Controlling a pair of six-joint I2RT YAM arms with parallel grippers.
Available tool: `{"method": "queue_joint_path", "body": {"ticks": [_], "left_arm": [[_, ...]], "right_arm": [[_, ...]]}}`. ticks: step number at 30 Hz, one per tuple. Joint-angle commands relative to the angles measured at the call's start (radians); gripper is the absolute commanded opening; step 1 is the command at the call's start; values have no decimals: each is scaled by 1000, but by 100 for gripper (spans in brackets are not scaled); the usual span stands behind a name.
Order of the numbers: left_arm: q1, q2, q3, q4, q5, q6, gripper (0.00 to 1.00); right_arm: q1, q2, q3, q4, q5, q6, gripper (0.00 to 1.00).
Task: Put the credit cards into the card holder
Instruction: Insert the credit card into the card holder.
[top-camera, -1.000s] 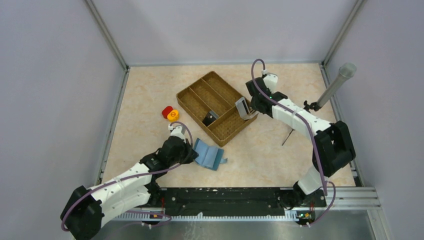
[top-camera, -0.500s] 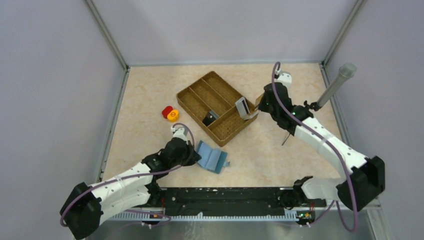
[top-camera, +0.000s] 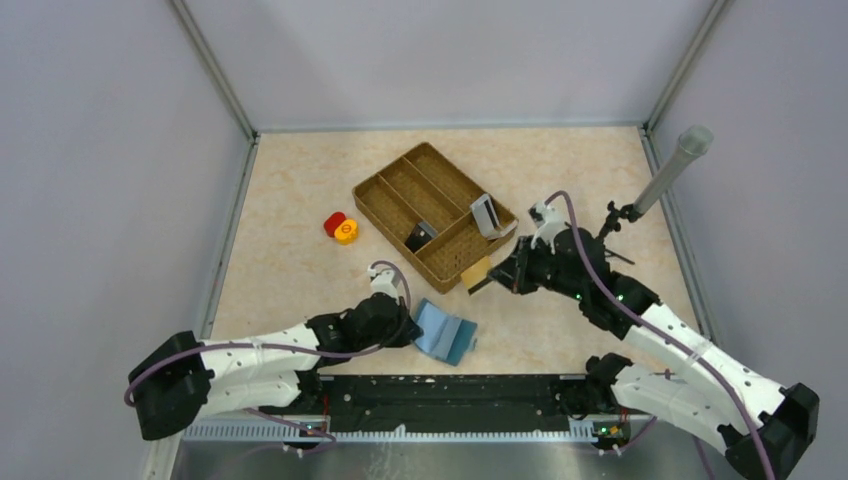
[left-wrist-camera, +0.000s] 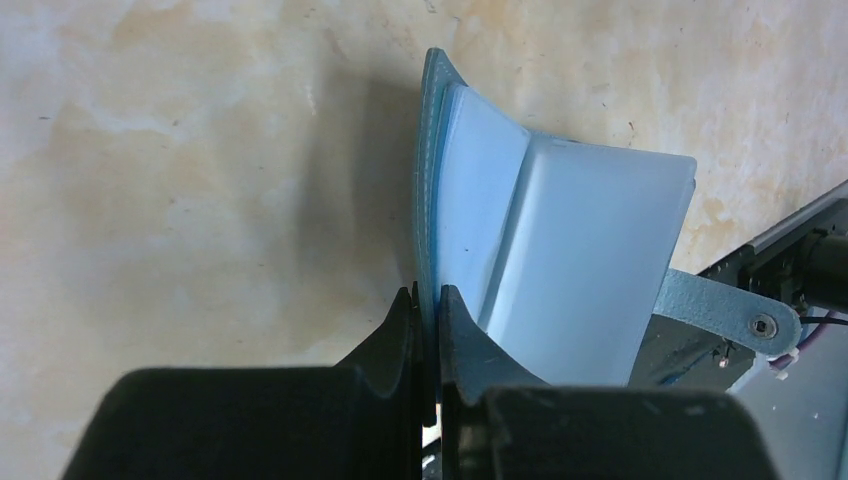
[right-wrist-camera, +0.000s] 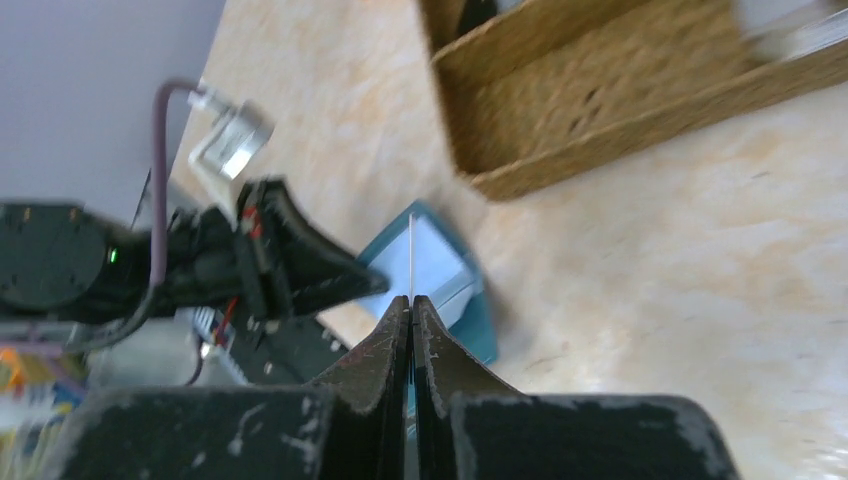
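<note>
The card holder (top-camera: 447, 335), a teal-blue wallet, stands half open near the table's front edge, its pale blue inner panels (left-wrist-camera: 560, 260) facing right. My left gripper (top-camera: 408, 328) is shut on the edge of its left flap (left-wrist-camera: 428, 292). A tan credit card (top-camera: 476, 272) hangs above and to the right of the wallet, with my right gripper (top-camera: 497, 279) shut on it. The right wrist view shows that card edge-on as a thin line (right-wrist-camera: 411, 255) over the open card holder (right-wrist-camera: 445, 275). More pale credit cards (top-camera: 485, 215) lean in the tray's right end.
A brown woven divided tray (top-camera: 400, 195) lies mid-table with a dark item (top-camera: 420, 237) inside. Red and yellow round pieces (top-camera: 340, 227) sit left of it. A grey cylinder (top-camera: 672, 167) leans at the right wall. The black base rail (top-camera: 450, 390) runs just in front of the wallet.
My right arm has swung from the tray's right end down toward the front, carrying the tan card. My left arm has shifted the card holder rightward and nearer the front edge.
</note>
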Motion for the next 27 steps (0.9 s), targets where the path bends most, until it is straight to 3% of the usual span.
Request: {"method": "queue_joint_path", "body": {"ticks": [1,7,16,27], "left_arm": [[-54,49,52,64,-65,-31,0],[-93,61,54,92,-87,-37,0],[-115,43,42,120,-99,-22,0],[-116,47,13,128,-113,-27,0]], "right_arm": [[107,-13,-107,180,-179,116,0],[212,74,-172,284,-152,182,0],[217,168,-224,407,-104,232,0],[217,203,-338,330,-138,209,0]]}}
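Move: The right hand, with the gold card pinched in its fingertips, has the open card holder about 9 cm to its left, 7 cm back and some 17 cm below. The brown tray's middle lies roughly 20 cm ahead of that hand, 10 cm left and 18 cm below. For the left hand, gripping the holder's left edge, the holder's middle is about 6 cm right, level fore and aft, and 2 cm lower. Still pinching the gold card, the right hand sweeps back, left and down towards the open holder, then mostly sinks, ending about 12 cm lower, its fingers tipping down some 20 degrees and turning a little counter-clockwise. The left hand keeps its pinch on the holder's edge and carries it about 3 cm right, rising slightly. The card comes close over the pockets; contact can't be made out. ##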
